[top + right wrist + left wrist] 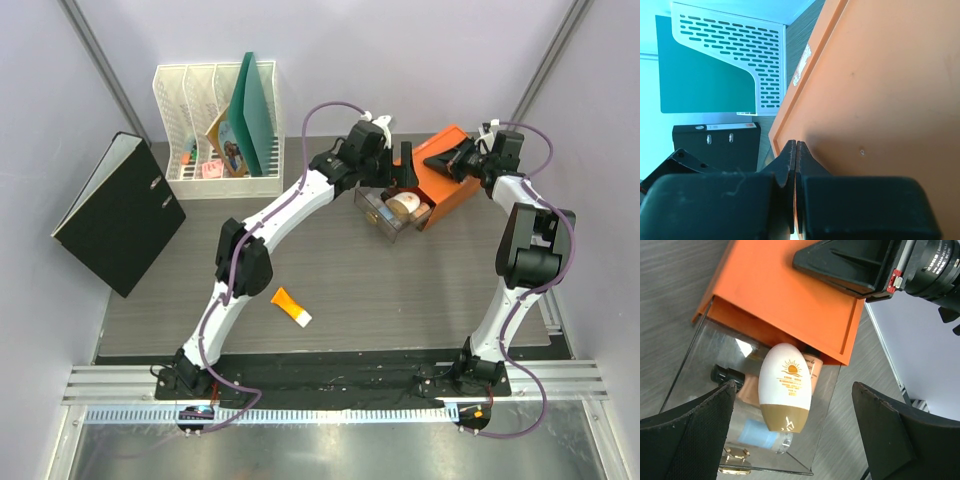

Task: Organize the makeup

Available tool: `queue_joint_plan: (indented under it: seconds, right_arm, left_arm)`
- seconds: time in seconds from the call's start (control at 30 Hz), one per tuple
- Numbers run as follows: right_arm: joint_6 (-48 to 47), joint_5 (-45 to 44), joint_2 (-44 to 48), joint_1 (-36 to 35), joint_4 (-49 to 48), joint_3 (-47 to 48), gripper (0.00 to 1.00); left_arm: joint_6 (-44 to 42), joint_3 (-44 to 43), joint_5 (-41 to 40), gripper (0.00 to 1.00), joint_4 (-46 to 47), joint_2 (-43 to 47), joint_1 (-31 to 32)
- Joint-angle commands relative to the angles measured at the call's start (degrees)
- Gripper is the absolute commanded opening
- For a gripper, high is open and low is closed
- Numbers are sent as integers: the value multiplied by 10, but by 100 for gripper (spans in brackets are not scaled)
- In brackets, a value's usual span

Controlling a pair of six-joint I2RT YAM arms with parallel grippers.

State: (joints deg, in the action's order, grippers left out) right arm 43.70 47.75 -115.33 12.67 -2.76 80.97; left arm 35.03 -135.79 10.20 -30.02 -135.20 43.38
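Observation:
The makeup lies mostly in the clear drawer (375, 212) pulled out of the orange box (455, 185). In the left wrist view a white oval bottle with a gold-brown cap (785, 387) rests on peach bottles (747, 390). A clear bottle with a blue label (762, 436) lies beside it. My left gripper (794, 390) hovers open over the drawer, its fingers wide of the white bottle. An orange white-capped tube (290, 306) lies on the table. My right gripper (796, 146) is shut, with its tips against the orange box top (880, 100).
A white file rack with a green folder (215, 130) stands at the back left. A black binder (120, 215) leans at the left wall. The right gripper (850, 265) and its camera hang over the box beside my left gripper.

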Motion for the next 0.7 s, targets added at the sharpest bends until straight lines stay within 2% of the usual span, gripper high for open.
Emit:
queue_joint_plan:
  seconds: [0.0, 0.17, 0.4, 0.47, 0.6, 0.67]
  right_arm:
    - [-69, -90, -108, 17, 158, -68, 1]
    - [-68, -90, -110, 17, 159, -64, 1]
    - [-67, -89, -114, 17, 159, -62, 1]
    - [-67, -88, -114, 17, 159, -62, 1]
    - [-68, -88, -118, 17, 158, -61, 1]
    - [-69, -88, -117, 17, 158, -61, 1]
  left_arm:
    - [-34, -9, -21, 96, 32, 52, -6]
    - [-65, 92, -44, 95, -3, 146, -21]
    - [-101, 344, -95, 95, -85, 303, -36]
    - [-108, 389, -96, 95, -112, 347, -36]
    - [-81, 498, -85, 96, -188, 401, -36]
    - [-66, 523, -80, 96, -237, 412, -36]
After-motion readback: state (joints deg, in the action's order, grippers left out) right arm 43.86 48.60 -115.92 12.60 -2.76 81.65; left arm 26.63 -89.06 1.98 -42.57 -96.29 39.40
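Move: The orange tube, alone on the near part of the table, lies about 25 cm back, 25 cm left and 20 cm below the empty, open left hand. The open drawer is almost under that hand, some 2 cm ahead and 17 cm down. In it, the white puff sits about 2 cm ahead and 4 cm right; the orange box stands roughly 8 cm ahead and 14 cm right. From the right hand, the tube lies some 33 cm back and 38 cm left. The orange tube on the table is what the left hand heads towards: empty, it leaves the drawer and puff, swinging about 19 cm left and 11 cm back at nearly level height, dipping only at the end. After a slow start it speeds up, tilting some 25 degrees so that the fingers point more steeply down, still wide open and touching nothing. ##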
